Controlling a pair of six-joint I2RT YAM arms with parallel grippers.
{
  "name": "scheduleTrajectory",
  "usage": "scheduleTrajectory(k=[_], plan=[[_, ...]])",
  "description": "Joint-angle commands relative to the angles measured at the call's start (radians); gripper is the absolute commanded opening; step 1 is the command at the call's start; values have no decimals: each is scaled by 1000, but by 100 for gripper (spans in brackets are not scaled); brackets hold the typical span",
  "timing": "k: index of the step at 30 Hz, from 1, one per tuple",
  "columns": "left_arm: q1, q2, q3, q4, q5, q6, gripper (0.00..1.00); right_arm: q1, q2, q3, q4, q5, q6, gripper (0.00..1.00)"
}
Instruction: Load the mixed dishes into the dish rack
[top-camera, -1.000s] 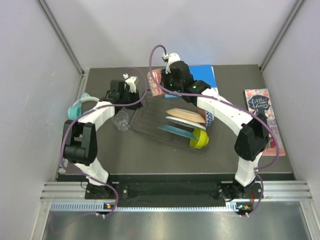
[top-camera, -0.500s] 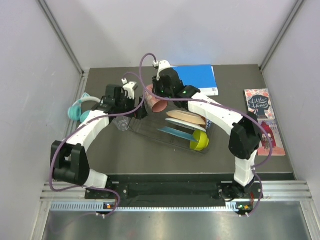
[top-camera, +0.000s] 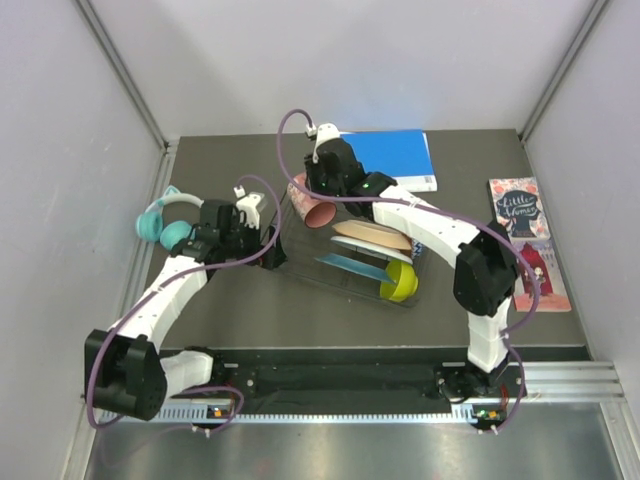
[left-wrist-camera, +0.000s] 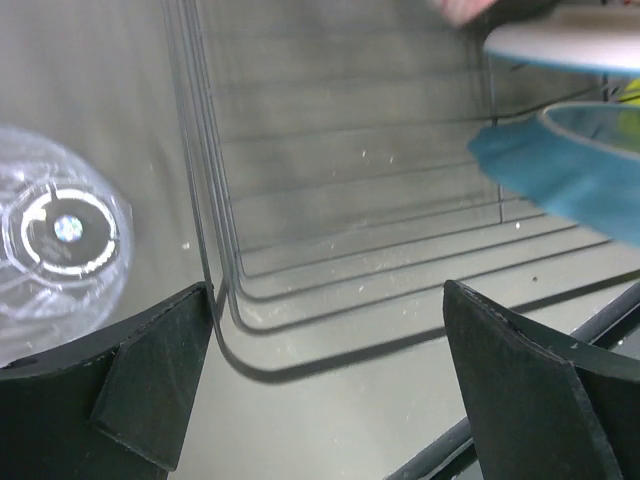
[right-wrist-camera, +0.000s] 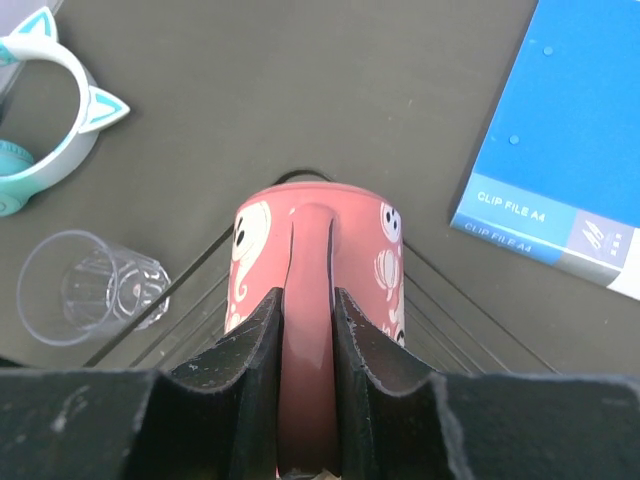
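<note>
My right gripper (right-wrist-camera: 308, 300) is shut on the handle of the pink mug (right-wrist-camera: 318, 255), held over the far left end of the dish rack (top-camera: 300, 262). In the rack stand a peach plate (top-camera: 372, 231), a white plate (top-camera: 374, 244), a teal plate (top-camera: 352, 264) and a yellow-green bowl (top-camera: 400, 280). The clear cup (left-wrist-camera: 60, 235) stands upright on the table just outside the rack's left corner (left-wrist-camera: 215, 250). My left gripper (left-wrist-camera: 327, 300) hangs open over that corner, nothing between its fingers. The teal plate's edge (left-wrist-camera: 560, 170) shows at its right.
Teal cat-ear headphones (top-camera: 165, 220) lie left of the left arm. A blue clip file (top-camera: 395, 155) lies behind the rack. A patterned book (top-camera: 525, 240) lies at the right edge. Grey walls close in both sides.
The left gripper has opened and drawn back toward the near left, down to the rack's left corner. The right gripper carried the mug left and lower, then held still.
</note>
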Motion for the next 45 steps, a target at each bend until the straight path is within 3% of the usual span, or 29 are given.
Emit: scheduleTrajectory(k=[1,17,22,31,45], plan=[[2,-46,-22,-45,30,-20,99,-17,9,104,179,45,1,0],[1,-37,-36,-11,102,-64,99,-19,6,196,245,48,-27,0],[-1,-46,-48,-2,114,-83,99,-19,62,291,227,48,-36,0],[1,-52,-24,-23,140,-107,98,-23,127,316,250,38,-42,0],[-1,-130,22,-126,218,-170,98,-2,129,192,262,32,7,0]])
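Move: The right hand holds the pink mug by its handle; the rack's far-left corner is about 5 cm ahead of it, 5 cm left and some 10 cm lower, while the peach plate is some 17 cm right and 12 cm back. The open left hand has the rack's near-left corner by its left finger, about 1 cm ahead, 2 cm left and 3 cm below; the glass is some 9 cm left and 5 cm ahead. Right hand arcs the held mug up, about 6 cm forward-left and down towards the far-left corner; left eases back. ##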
